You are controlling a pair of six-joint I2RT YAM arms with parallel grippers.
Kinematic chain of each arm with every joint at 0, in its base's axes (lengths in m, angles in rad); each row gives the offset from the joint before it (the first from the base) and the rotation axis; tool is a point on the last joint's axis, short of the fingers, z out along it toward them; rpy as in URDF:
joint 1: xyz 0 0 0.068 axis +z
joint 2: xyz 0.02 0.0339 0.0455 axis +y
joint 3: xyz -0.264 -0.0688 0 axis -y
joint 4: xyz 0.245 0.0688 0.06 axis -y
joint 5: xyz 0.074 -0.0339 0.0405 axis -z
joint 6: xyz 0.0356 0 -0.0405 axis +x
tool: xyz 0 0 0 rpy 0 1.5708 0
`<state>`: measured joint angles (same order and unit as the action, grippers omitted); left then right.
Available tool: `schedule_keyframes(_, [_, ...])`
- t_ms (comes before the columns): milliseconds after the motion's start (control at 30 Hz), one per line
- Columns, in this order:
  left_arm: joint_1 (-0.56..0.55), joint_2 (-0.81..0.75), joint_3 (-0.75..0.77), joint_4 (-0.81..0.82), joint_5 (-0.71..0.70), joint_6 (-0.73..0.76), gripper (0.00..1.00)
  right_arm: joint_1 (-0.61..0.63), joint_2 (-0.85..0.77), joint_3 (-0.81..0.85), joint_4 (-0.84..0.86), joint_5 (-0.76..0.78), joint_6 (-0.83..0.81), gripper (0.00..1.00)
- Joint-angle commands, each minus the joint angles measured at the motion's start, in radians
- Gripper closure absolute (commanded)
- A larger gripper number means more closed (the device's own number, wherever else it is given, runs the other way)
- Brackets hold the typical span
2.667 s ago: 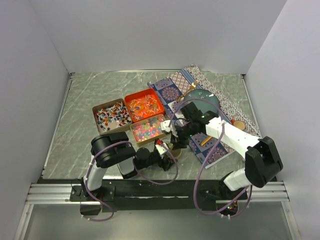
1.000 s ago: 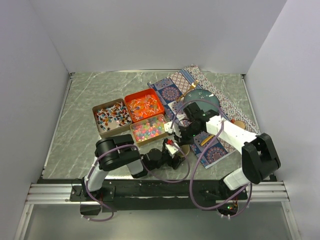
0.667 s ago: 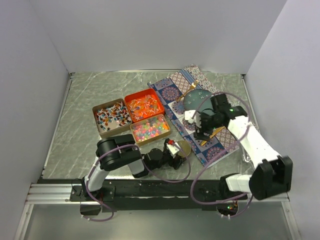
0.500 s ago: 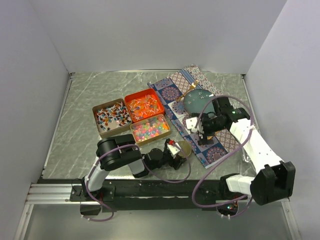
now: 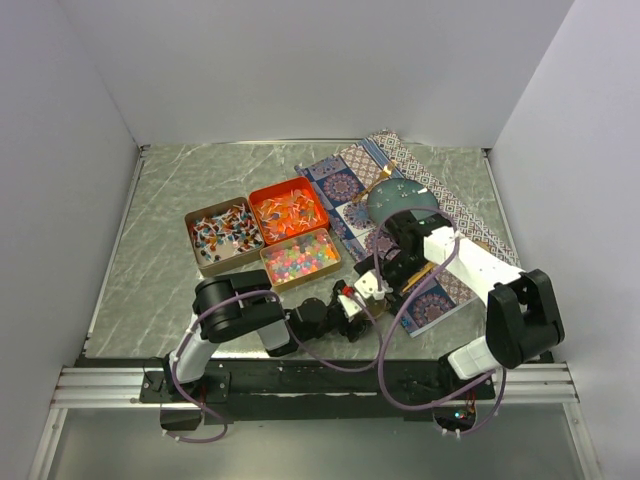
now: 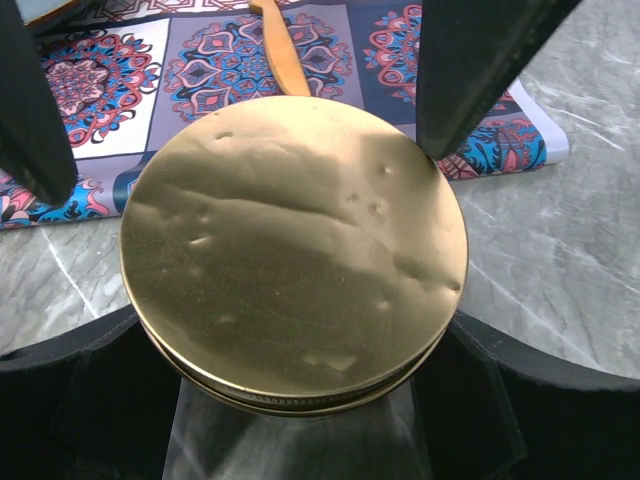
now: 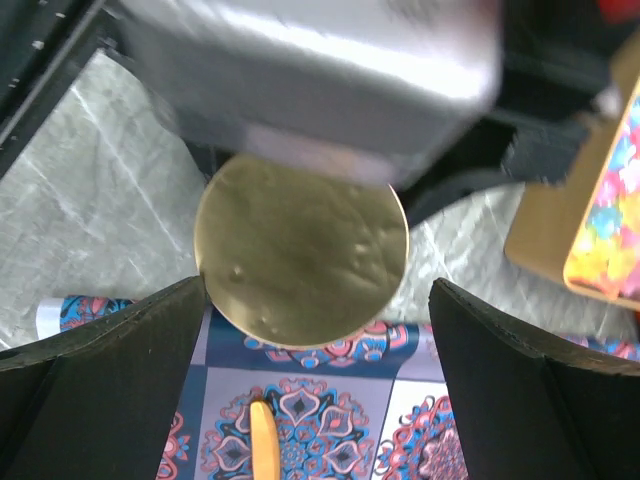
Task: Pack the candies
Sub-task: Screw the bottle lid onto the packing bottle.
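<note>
The candies fill three tins in the top view: wrapped ones (image 5: 225, 235), orange-red pieces (image 5: 288, 210) and coloured beads (image 5: 298, 258). The beads also show at the right wrist view's edge (image 7: 612, 215). My left gripper (image 5: 352, 300) lies low on the table, shut on a round gold lid (image 6: 295, 250), whose rim rests against both fingers. My right gripper (image 5: 378, 283) hovers open right at the lid (image 7: 300, 260), which lies between its fingertips (image 7: 100, 390).
A patterned mat (image 5: 345, 185) lies right of the tins. On it are a round dark green disc (image 5: 400, 197) and a wooden stick (image 7: 263, 445). A small wooden round (image 5: 478, 250) sits at the mat's right edge. White walls surround the table.
My right arm swung out over the mat, then came back down-left to the gold lid, its jaws now open. The left gripper and lid have moved a little to the right.
</note>
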<state>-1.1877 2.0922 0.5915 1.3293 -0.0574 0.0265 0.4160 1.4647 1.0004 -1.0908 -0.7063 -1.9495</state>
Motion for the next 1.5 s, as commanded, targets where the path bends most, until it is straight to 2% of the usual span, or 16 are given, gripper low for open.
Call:
schedule_keyframes(0, [-0.027,0.085,-0.045,-0.344,0.099,0.026,0.99,0.036,0.017,0.023,-0.04,-0.021,-0.06,0.0])
schedule_keyframes(400, [0.036,0.127,-0.019,-0.4,0.14,-0.132,0.99,0.018,0.045,-0.017,-0.049,0.06,0.014,0.0])
schedule_keyframes(667, [0.074,0.158,-0.002,-0.424,0.149,-0.198,0.99,-0.026,-0.04,-0.103,-0.069,0.105,0.055,0.0])
schedule_keyframes(933, [0.077,0.163,0.004,-0.438,0.148,-0.211,0.99,-0.049,-0.142,-0.19,-0.037,0.159,0.178,0.0])
schedule_keyframes(1167, [0.079,0.161,0.002,-0.462,0.122,-0.223,0.99,-0.071,-0.225,-0.256,-0.078,0.211,0.239,0.0])
schedule_keyframes(1333, [0.065,0.141,-0.007,-0.498,0.13,-0.209,0.99,-0.074,-0.282,-0.258,-0.074,0.191,0.305,0.0])
schedule_keyframes(1467, [0.051,0.137,-0.01,-0.498,0.12,-0.194,0.99,-0.138,-0.297,-0.2,0.003,0.124,0.317,0.0])
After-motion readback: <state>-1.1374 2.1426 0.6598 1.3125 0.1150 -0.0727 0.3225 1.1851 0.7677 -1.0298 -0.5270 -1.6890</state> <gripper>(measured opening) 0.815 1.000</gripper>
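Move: The bottle lid sits on the bottle in the left hand's grip, its middle about 4 cm straight above that hand's point. From the open right hand, the lid lies some 3 cm below, 2 cm back and 1 cm left. The coloured-candy box is roughly 8 cm ahead and 16 cm left of the right hand, the wooden knife about 3 cm ahead and 12 cm right, both 7 to 9 cm lower. Right hand, open, sinks 2 cm, then sweeps some 7 cm right from the lid; left keeps the bottle. ##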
